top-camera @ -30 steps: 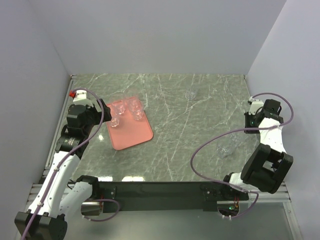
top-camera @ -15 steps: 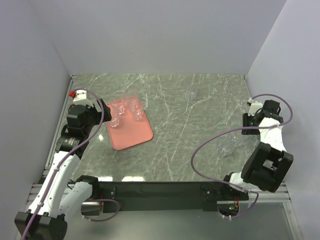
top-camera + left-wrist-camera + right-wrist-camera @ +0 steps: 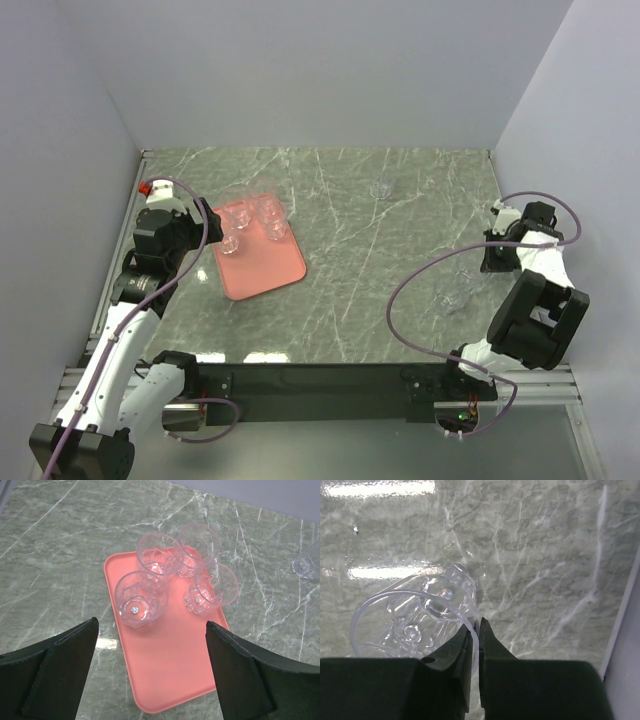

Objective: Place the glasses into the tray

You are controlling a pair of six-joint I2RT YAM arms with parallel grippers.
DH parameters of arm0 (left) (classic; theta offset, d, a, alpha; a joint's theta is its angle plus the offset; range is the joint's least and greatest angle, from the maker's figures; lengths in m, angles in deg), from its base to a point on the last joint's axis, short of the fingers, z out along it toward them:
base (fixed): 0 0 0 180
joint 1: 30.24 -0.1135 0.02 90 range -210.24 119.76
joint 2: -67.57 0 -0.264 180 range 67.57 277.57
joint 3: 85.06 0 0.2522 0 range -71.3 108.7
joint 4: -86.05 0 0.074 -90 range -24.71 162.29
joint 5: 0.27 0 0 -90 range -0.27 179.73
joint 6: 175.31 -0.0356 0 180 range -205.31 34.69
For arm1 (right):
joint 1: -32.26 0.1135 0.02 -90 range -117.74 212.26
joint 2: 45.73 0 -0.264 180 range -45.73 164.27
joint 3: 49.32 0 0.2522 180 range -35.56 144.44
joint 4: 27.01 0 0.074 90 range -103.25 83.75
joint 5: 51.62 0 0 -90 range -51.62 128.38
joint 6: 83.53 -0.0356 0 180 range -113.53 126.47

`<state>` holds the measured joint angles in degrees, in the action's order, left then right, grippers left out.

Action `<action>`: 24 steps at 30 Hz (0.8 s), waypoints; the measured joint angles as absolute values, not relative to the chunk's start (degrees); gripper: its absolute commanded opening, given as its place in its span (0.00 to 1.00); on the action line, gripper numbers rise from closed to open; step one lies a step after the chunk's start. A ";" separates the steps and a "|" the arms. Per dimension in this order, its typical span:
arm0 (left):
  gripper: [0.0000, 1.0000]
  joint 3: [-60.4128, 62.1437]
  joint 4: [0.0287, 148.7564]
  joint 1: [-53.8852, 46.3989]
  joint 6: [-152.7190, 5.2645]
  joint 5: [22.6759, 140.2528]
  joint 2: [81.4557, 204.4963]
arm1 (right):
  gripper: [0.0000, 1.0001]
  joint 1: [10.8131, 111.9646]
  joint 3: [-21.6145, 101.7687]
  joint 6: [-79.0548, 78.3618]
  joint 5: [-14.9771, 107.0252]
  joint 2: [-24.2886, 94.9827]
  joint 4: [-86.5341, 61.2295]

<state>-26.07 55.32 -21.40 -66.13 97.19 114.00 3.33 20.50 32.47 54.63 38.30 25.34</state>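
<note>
The salmon-pink tray (image 3: pixel 268 272) lies at the left of the table, also in the left wrist view (image 3: pixel 170 675). Several clear glasses stand at its far end, among them one (image 3: pixel 140 599), a second (image 3: pixel 159 555) and a third (image 3: pixel 210 589). My left gripper (image 3: pixel 151 626) is open and empty above the tray's near part; it shows in the top view (image 3: pixel 203 226). My right gripper (image 3: pixel 479 626) is shut on the rim of another clear glass (image 3: pixel 415 617) over the right side of the table (image 3: pixel 452 290). One more glass (image 3: pixel 380 187) stands alone at the far middle.
The marble table (image 3: pixel 380 300) is boxed by grey walls at the back and both sides. The right wall (image 3: pixel 625 650) is close to my right gripper. Purple cables (image 3: pixel 420 290) loop from both arms. A black rail (image 3: pixel 320 380) runs along the near edge.
My right wrist has swung a little down and toward the near left to close on the glass. The left arm, the tray and its glasses have not moved.
</note>
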 measured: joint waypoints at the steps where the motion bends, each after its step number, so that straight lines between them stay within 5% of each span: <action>1: 0.94 -26.09 55.32 -21.40 -66.13 97.17 114.00 | 0.00 3.33 20.50 32.58 54.92 38.30 25.36; 14: 0.94 -26.09 55.34 -21.40 -66.13 97.15 113.94 | 0.00 5.94 29.98 31.61 63.66 34.08 27.77; 24: 0.94 -27.38 55.80 -21.40 -66.37 97.74 113.22 | 0.00 28.82 43.55 28.55 67.51 40.70 28.31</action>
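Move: The glass to be moved is already pinched by its rim in the right hand. The tray's middle lies about 55 cm to this hand's left, 10 cm farther out and 8 cm lower. Another glass stands some 11 cm to the hand's left and 5 cm back, and a lone one about 24 cm left and 26 cm ahead; both middles are roughly 4 cm below the hand. From the left hand, the tray's middle is about 7 cm ahead, 10 cm right and 25 cm below. The glass, held all along by its rim between the shut right fingertips, goes up first with a little forward, then sweeps ever faster to the left towards the tray: about 17 cm left, 13 cm up and 10 cm forward in all. Meanwhile the wrist turns some 30 degrees counter-clockwise and the fingers tip up from steeply down towards forward. ##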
